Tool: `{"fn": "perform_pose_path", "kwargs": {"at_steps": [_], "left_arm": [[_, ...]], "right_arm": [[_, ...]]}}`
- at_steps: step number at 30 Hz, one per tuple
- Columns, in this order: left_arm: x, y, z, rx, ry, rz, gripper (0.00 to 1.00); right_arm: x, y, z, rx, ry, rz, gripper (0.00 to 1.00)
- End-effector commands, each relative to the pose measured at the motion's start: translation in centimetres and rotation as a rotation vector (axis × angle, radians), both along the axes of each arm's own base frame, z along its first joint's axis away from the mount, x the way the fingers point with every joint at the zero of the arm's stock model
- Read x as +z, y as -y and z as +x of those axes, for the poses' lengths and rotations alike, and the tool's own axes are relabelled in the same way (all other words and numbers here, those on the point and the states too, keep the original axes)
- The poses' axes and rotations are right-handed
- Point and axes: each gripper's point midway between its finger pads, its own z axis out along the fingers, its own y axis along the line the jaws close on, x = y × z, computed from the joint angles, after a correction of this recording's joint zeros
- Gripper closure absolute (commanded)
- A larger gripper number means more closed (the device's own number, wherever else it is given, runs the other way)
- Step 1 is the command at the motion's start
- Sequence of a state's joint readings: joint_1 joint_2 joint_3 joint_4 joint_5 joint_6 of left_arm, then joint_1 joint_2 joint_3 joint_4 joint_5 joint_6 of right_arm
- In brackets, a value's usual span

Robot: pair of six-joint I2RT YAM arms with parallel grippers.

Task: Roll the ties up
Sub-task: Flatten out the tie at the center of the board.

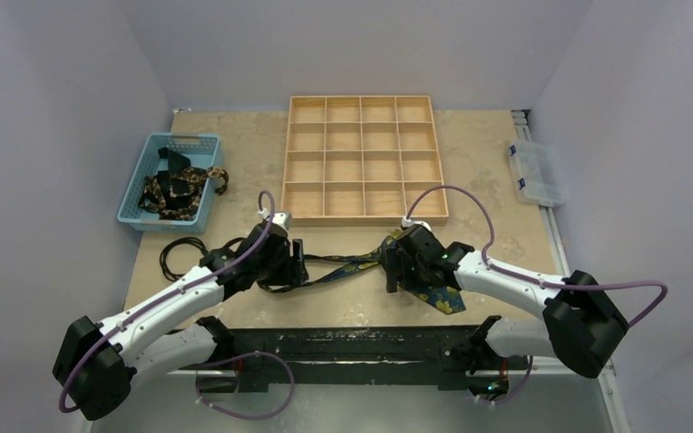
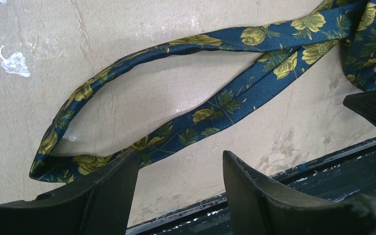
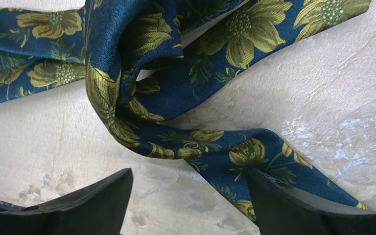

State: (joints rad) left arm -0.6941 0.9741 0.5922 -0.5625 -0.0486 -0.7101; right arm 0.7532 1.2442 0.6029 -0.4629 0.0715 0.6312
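One tie (image 1: 338,269), navy with yellow-gold flowers, lies loose on the table between my two grippers. In the left wrist view the tie (image 2: 225,100) is doubled back into a long narrow loop. My left gripper (image 2: 180,161) hangs open just over the loop's near band, and only bare table shows between its fingers. In the right wrist view the tie (image 3: 254,152) is twisted into a knot-like bunch. My right gripper (image 3: 190,174) is open above it, one finger (image 3: 274,200) over the wide band. Another tie (image 1: 179,188) sits crumpled in the blue basket (image 1: 140,216).
A wooden tray (image 1: 361,216) with several compartments stands at the back centre. A clear plastic box (image 1: 534,171) sits at the right edge. A thin black cable loop (image 1: 180,253) lies left of my left arm. A black rail (image 1: 352,343) runs along the near edge.
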Motion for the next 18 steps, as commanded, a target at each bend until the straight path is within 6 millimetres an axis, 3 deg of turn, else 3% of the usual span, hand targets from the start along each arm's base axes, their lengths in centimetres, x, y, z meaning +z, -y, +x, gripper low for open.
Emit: {"fn": "perform_pose_path", "kwargs": {"at_steps": [1, 4, 6, 7, 9, 11, 14, 16, 18], "left_arm": [[2.6, 1.4, 1.2, -0.028, 0.074, -0.067, 0.38], [2.7, 1.3, 1.2, -0.026, 0.080, -0.068, 0.38], [2.5, 1.2, 1.2, -0.026, 0.080, -0.061, 0.38], [2.3, 1.0, 1.1, -0.023, 0.079, -0.055, 0.38], [2.0, 0.9, 1.1, -0.020, 0.076, -0.049, 0.38], [1.7, 1.0, 1.1, -0.022, 0.070, -0.047, 0.38], [1.5, 1.2, 1.1, -0.027, 0.062, -0.050, 0.38], [1.7, 1.3, 1.2, -0.031, 0.062, -0.053, 0.38], [2.0, 1.3, 1.2, -0.032, 0.066, -0.054, 0.38]], "right_arm": [[-1.1, 1.0, -0.2, -0.066, -0.011, -0.062, 0.17], [-1.7, 0.8, -0.2, -0.055, -0.025, -0.076, 0.39], [-2.1, 0.5, -0.5, -0.037, -0.045, -0.084, 0.62], [-2.2, 0.1, -0.6, -0.023, -0.051, -0.070, 0.80], [-1.7, -1.3, -0.8, 0.006, -0.051, 0.012, 1.00], [-0.1, -3.3, -0.7, 0.029, -0.029, 0.139, 1.00], [4.4, -5.8, 0.7, 0.034, 0.068, 0.300, 1.00], [7.1, -6.1, 1.8, 0.015, 0.141, 0.335, 1.00], [8.5, -5.3, 2.6, -0.001, 0.177, 0.281, 1.00]]}}
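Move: The tie's wide tail is under and just outside the right hand's right finger, its middle about 6 cm to the right of that hand, 2 cm back and 2 cm below. The tie's bunched fold is some 6 cm ahead and 2 cm left of the right hand; the narrow loop stretches away with its middle about 15 cm left and 3 cm ahead. From the left hand, the wide tail is roughly 25 cm right, 2 cm back and 7 cm below. The right hand's fingers, wide open low over the table, shut completely while sinking about 1 cm, the right finger sweeping the tie's wide tail leftward. The closed hand then swings some 3.5 cm left and lifts about 4 cm from its lowest point, its left side rolling up roughly 10 degrees. ##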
